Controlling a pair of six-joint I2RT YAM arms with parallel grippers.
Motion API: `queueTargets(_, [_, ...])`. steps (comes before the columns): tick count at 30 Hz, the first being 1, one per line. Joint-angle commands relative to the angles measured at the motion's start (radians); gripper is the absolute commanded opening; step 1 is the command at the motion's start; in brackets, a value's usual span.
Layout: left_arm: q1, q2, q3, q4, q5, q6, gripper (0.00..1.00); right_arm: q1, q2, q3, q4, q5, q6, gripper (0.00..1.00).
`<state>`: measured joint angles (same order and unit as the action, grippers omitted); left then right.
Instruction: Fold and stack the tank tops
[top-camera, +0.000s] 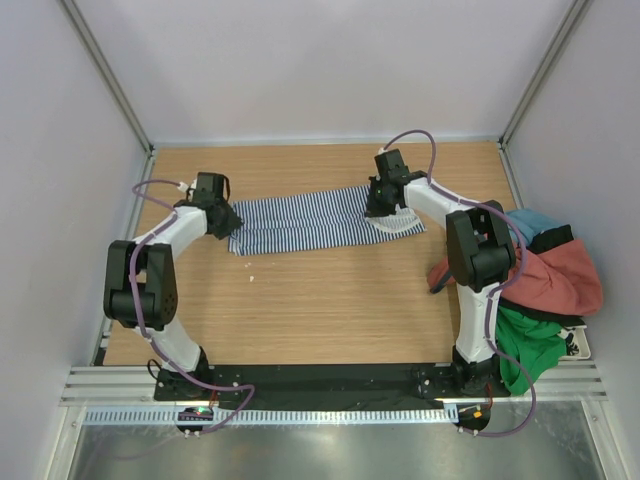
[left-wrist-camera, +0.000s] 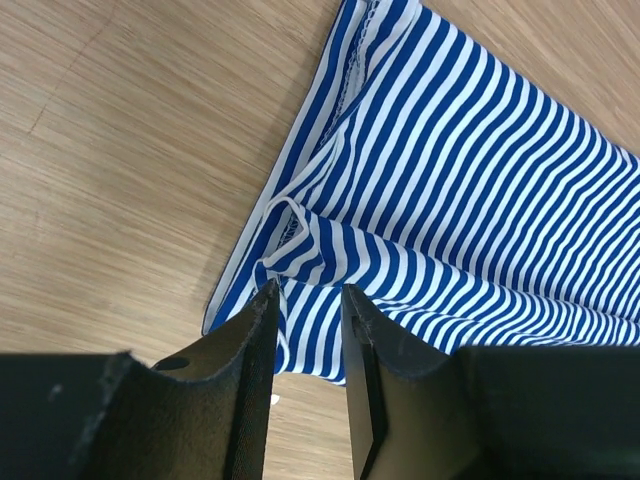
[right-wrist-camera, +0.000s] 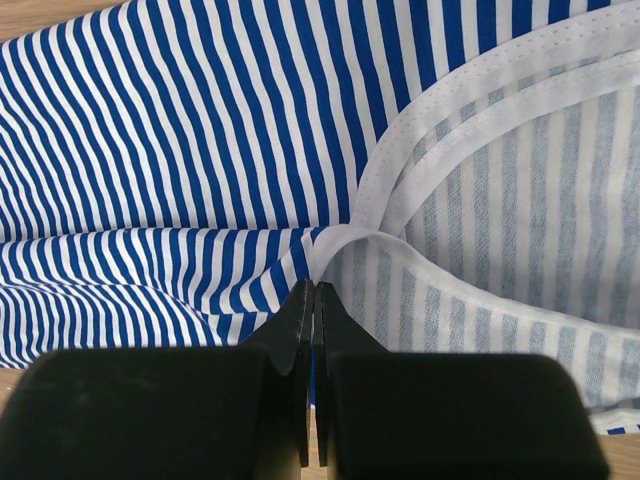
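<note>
The navy-and-white striped tank top (top-camera: 310, 222) lies stretched left to right across the far half of the table. My left gripper (top-camera: 225, 222) sits at its left end. In the left wrist view its jaws (left-wrist-camera: 305, 290) stand a narrow gap apart over a puckered hem corner of the striped cloth (left-wrist-camera: 470, 180). My right gripper (top-camera: 380, 210) is at the top's right end. In the right wrist view it (right-wrist-camera: 312, 285) is shut on a fold of the striped cloth (right-wrist-camera: 180, 130) beside the white trim (right-wrist-camera: 420, 150). The rust-red tank top (top-camera: 555, 280) lies in a heap at the right edge.
The heap at the right edge also holds a green cloth (top-camera: 525, 345) and a teal cloth (top-camera: 530, 222), close to the right arm's base. The bare wooden table (top-camera: 330, 310) lies between the striped top and the arm bases. Walls enclose three sides.
</note>
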<state>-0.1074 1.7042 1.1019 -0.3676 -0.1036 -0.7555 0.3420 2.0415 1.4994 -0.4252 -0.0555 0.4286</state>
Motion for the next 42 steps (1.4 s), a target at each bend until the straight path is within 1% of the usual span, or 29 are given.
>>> queueTargets(1, [0.006,-0.005,0.019,0.052,0.002,-0.031,0.32,-0.001,-0.056,0.001,0.022,-0.018,0.002,0.01])
queueTargets(6, [0.008,0.028,0.042,0.041,-0.022,-0.025,0.29,-0.001,-0.06,0.001,0.02,-0.017,0.002,0.01])
queueTargets(10, [0.005,0.049,0.038,0.035,-0.03,-0.022,0.35,0.0,-0.064,0.001,0.019,-0.02,0.001,0.01])
queueTargets(13, [0.005,0.06,0.036,0.036,-0.015,-0.021,0.33,-0.003,-0.067,0.001,0.019,-0.023,0.004,0.01])
queueTargets(15, [0.005,0.061,0.036,0.035,-0.01,-0.015,0.22,-0.003,-0.072,-0.001,0.017,-0.024,0.004,0.01])
queueTargets(16, [0.005,0.063,0.036,0.035,-0.005,-0.012,0.15,-0.001,-0.073,-0.004,0.02,-0.026,0.004,0.01])
queueTargets(17, [0.006,0.058,0.035,0.032,-0.002,-0.008,0.0,0.0,-0.079,-0.005,0.02,-0.027,0.006,0.01])
queueTargets(19, [0.005,0.043,0.032,0.029,-0.004,-0.002,0.0,-0.001,-0.089,-0.014,0.02,-0.026,0.006,0.01])
queueTargets(24, [0.006,-0.05,0.019,-0.004,-0.013,0.008,0.0,-0.001,-0.156,-0.059,0.042,-0.012,0.016,0.01])
queueTargets(28, [0.005,-0.132,-0.019,-0.011,0.015,0.004,0.0,-0.001,-0.251,-0.178,0.112,0.003,0.041,0.01])
queueTargets(34, [0.0,-0.254,-0.1,-0.024,0.05,0.002,0.0,-0.003,-0.352,-0.309,0.146,-0.007,0.052,0.01])
queueTargets(42, [-0.018,-0.377,-0.211,-0.053,0.096,-0.004,0.0,0.0,-0.5,-0.494,0.172,-0.012,0.067,0.01])
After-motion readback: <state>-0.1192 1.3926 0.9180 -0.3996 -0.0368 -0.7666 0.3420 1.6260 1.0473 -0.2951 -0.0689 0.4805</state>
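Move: For the left hand, the tank top's loose fold near its left edge lies almost between the open fingers, about 1 cm ahead and 2 cm below; the near left corner is roughly 4 cm back and 3 cm left. The right hand already pinches a white-trimmed edge and is headed for the tank top's near edge, some 7 cm back, level sideways and 1 cm below; the white neckline lies about 6 cm right and 1 cm back. The left hand sinks about 2 cm onto the loose fold, shuts its fingers and pinches it, then lifts about 7 cm before drawing back roughly 6 cm towards its base and starting to ease down, while the fingers tip slightly forward and up. The right hand stays put with its grip on the trimmed edge until the left has its pinch, then rises and draws back with it, some 8 cm back and a little right over the near edge side of the tank top, also dipping slightly at the end. ##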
